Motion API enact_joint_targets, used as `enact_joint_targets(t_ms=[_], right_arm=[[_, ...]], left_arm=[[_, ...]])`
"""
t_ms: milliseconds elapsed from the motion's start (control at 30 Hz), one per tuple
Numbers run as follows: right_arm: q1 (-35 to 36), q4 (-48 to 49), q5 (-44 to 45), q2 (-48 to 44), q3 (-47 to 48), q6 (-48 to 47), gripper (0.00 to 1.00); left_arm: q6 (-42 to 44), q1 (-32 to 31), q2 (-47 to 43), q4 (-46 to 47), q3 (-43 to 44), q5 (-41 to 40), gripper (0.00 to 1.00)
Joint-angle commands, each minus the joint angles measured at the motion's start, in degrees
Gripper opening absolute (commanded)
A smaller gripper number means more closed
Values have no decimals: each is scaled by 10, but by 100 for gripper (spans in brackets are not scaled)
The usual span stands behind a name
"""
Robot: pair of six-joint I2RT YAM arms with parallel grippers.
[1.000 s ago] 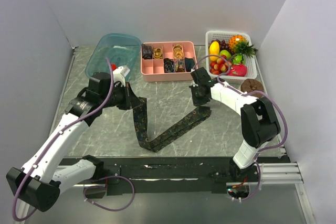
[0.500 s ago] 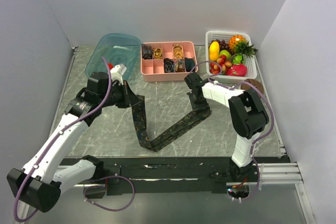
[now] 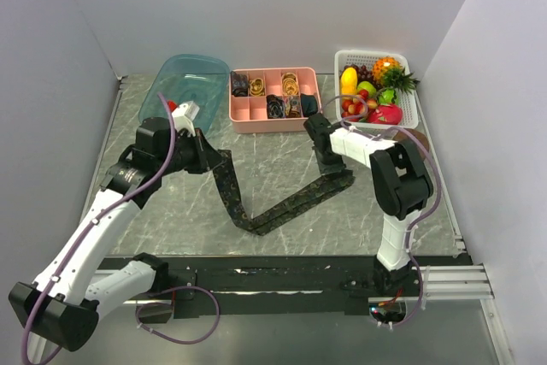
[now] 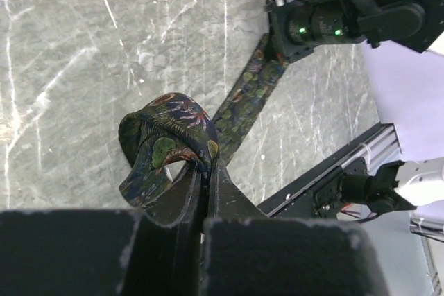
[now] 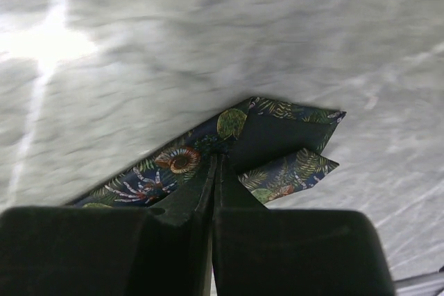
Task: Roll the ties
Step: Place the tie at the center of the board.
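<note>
A long dark tie (image 3: 286, 209) with a leafy print lies in a V on the marble table. One end hangs from my left gripper (image 3: 214, 160), the other reaches my right gripper (image 3: 332, 170). In the left wrist view the left gripper (image 4: 207, 166) is shut on a bunched loop of the tie (image 4: 163, 133), held above the table. In the right wrist view the right gripper (image 5: 216, 159) is shut on the tie (image 5: 166, 164) near its pointed, folded end (image 5: 305, 164). Several rolled ties (image 3: 275, 107) sit in the pink tray.
The pink divided tray (image 3: 244, 110) stands at the back centre. A clear blue bin (image 3: 184, 83) is at the back left, just behind the left wrist. A white basket (image 3: 408, 107) of toy fruit and a brown disc (image 3: 408, 137) stand at the back right.
The right arm has dipped, its gripper shifting slightly right with the tie end. The tie's bend slid slightly right. The left gripper drew back a little with its end.
</note>
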Motion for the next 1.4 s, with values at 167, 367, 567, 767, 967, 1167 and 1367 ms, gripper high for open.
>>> enact_joint_targets(t_ms=[167, 367, 567, 767, 967, 1167, 1367], right_arm=[[-67, -48, 6, -25, -3, 39, 0], [-108, -56, 2, -45, -28, 42, 0], [-139, -56, 3, -59, -54, 52, 0], [-133, -36, -21, -116, -49, 39, 0], [-98, -2, -44, -135, -39, 21, 0], [-75, -32, -46, -73, -9, 17, 0], [-71, -34, -51, -39, 5, 15, 0]], left_arm=[[26, 5, 14, 10, 8, -39, 1], [65, 6, 15, -51, 36, -77, 1], [102, 6, -15, -90, 45, -112, 1], [132, 6, -63, -65, 16, -113, 1], [150, 6, -80, -35, -23, -69, 1], [147, 6, -70, -40, -34, -77, 1], [151, 6, -56, -56, -34, -104, 1]])
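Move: The right hand's shut fingertips are already down on the tie near its wide end, whose middle lies some 3 cm right and 2 cm back. From that hand the tie's fold is about 20 cm left and 15 cm back, the pink box 15 cm left and 17 cm ahead. The left hand already holds the other end aloft; from it the fold lies about 4 cm right, 6 cm back and 25 cm below, the wide end 27 cm right, 6 cm ahead. Right fingertips sweep 9 cm right on the wide end, then lift, returning partway; left hand pulls left, sinking. ##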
